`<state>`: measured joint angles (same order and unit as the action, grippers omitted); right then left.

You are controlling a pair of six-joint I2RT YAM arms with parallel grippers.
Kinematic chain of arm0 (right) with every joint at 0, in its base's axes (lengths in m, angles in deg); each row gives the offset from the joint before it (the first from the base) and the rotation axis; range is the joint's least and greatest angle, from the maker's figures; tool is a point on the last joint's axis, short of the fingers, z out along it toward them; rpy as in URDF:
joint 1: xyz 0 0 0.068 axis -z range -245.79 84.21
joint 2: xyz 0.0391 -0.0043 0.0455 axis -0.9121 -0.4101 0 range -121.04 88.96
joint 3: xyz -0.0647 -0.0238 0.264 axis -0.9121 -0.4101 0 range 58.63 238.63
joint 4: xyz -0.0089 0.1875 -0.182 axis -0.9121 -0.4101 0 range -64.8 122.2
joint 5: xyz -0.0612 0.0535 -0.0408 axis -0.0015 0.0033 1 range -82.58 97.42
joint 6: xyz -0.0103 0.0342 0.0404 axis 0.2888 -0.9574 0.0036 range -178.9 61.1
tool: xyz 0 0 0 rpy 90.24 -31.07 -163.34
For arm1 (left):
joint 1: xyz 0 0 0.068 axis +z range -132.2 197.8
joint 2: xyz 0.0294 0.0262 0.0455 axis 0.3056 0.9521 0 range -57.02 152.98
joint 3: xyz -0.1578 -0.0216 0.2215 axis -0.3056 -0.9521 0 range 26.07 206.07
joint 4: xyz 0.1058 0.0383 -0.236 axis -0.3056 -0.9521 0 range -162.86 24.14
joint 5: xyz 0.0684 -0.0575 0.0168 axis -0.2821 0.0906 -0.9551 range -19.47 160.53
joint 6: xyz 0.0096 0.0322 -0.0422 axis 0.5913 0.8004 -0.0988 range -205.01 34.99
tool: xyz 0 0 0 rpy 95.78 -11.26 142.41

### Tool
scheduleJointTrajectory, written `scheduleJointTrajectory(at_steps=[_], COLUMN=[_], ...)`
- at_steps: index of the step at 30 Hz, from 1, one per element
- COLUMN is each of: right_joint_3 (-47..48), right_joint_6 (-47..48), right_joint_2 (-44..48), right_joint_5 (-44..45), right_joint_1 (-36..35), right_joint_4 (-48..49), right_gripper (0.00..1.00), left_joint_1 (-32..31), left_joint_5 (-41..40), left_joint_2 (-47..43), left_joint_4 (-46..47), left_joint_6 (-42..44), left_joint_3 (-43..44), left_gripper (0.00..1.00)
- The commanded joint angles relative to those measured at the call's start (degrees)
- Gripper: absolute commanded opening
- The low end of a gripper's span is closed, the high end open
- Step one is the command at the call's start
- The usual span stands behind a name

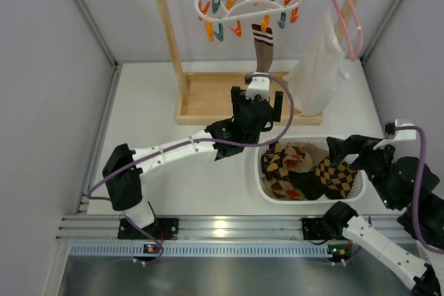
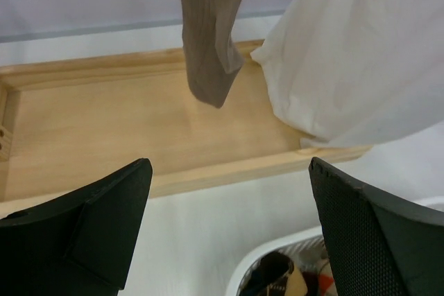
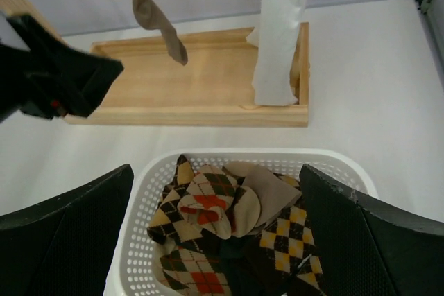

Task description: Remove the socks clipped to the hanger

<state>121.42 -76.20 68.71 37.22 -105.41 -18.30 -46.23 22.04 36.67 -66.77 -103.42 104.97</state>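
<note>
The white oval hanger (image 1: 248,1) with orange and teal clips hangs from the wooden rack's bar. One plain brown sock (image 1: 262,50) with a striped cuff is clipped to it; its toe dangles over the rack base (image 2: 211,32). My left gripper (image 1: 257,96) is open and empty just below and in front of that toe (image 2: 229,227), not touching it. Several argyle and tan socks (image 3: 215,206) lie in the white basket (image 1: 258,171). My right gripper (image 3: 216,233) hovers open above the basket, holding nothing.
A white garment (image 1: 319,67) on a pink wire hanger (image 1: 345,15) hangs right of the sock, close to it (image 2: 354,53). The wooden rack (image 1: 166,32) has a tray-like base (image 2: 125,123). The basket rim (image 2: 277,254) lies just under my right gripper.
</note>
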Motion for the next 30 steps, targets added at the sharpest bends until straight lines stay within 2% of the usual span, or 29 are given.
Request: scheduleJointTrajectory(at_steps=[1,4,10,15,17,19,21,23,24,26,27,28,30], right_joint_3=[-4.24,-6.88,-8.21,-7.50,-7.50,-7.68,-8.11,-8.55,-9.08,-9.78,-10.40,-10.66,-11.10], right_joint_6=[-1.95,-2.56,-2.30,-1.95,-1.77,-1.60,-1.33,-1.33,-1.25,-1.24,-1.25,-1.25,-1.51], right_joint_2=[-0.66,-0.76,-0.32,1.26,2.05,2.50,2.67,2.67,2.67,2.67,2.59,2.58,2.50], right_joint_5=[-5.71,-8.08,-11.08,-13.19,-14.15,-14.51,-14.51,-14.95,-15.04,-15.30,-15.21,-15.04,-14.42], right_joint_1=[-0.11,-0.11,-0.02,-0.11,-0.11,-0.11,-0.02,-0.02,-0.02,-0.02,-0.02,-0.02,-0.02], right_joint_4=[6.99,9.01,10.60,10.25,10.33,10.25,10.25,10.42,10.42,10.68,10.77,11.12,12.09], right_gripper=[1.00,1.00,0.99,0.99,0.99,1.00,0.99,0.99,1.00,0.99,0.99,0.99,1.00], left_joint_1=[2.67,6.10,9.53,11.73,12.17,12.35,12.53,12.96,13.05,13.14,13.14,13.23,13.23], left_joint_5=[6.36,10.34,8.94,9.38,9.12,8.15,8.41,9.64,9.64,9.73,9.56,9.38,10.17], left_joint_2=[3.24,6.67,17.38,22.50,23.99,25.31,26.10,27.24,27.51,27.69,27.60,26.99,25.76], left_joint_4=[1.52,1.52,1.35,1.35,1.35,1.43,1.52,1.52,1.52,1.52,1.52,1.52,1.52], left_joint_6=[-0.30,-1.27,1.80,3.03,3.21,3.73,4.79,6.54,6.90,8.04,8.13,8.13,7.61], left_joint_3=[7.31,12.15,22.69,27.19,28.42,29.21,30.79,32.19,33.07,33.61,33.43,33.00,31.16], left_gripper=[0.98,0.98,0.98,0.98,0.94,0.84,0.61,0.47,0.32,0.21,0.05,0.00,0.00])
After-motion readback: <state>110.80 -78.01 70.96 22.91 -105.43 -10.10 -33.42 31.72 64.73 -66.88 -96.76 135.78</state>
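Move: Ahead of the open left hand, the last brown sock hangs from the hanger, its middle about 15 cm forward, 4 cm to the right and 4 cm up. The hanger's middle is some 26 cm above this hand, 15 cm ahead and 4 cm left. The white cloth hangs about 13 cm forward and 20 cm right; the basket's middle is 8 cm back, 20 cm right and 25 cm below. From the right hand, the sock is about 30 cm ahead, 23 cm left and 3 cm down. Reaching forward some 15 cm and drifting about 4 cm right, the left hand rises slightly, dips a few centimetres, then shuts its wide-open fingers on the hanging sock's lower part above the toe, lifting a touch as they close. The right hand, open and empty, shifts about 6 cm left and 4 cm down beside the basket, turning some 15 degrees counter-clockwise. ##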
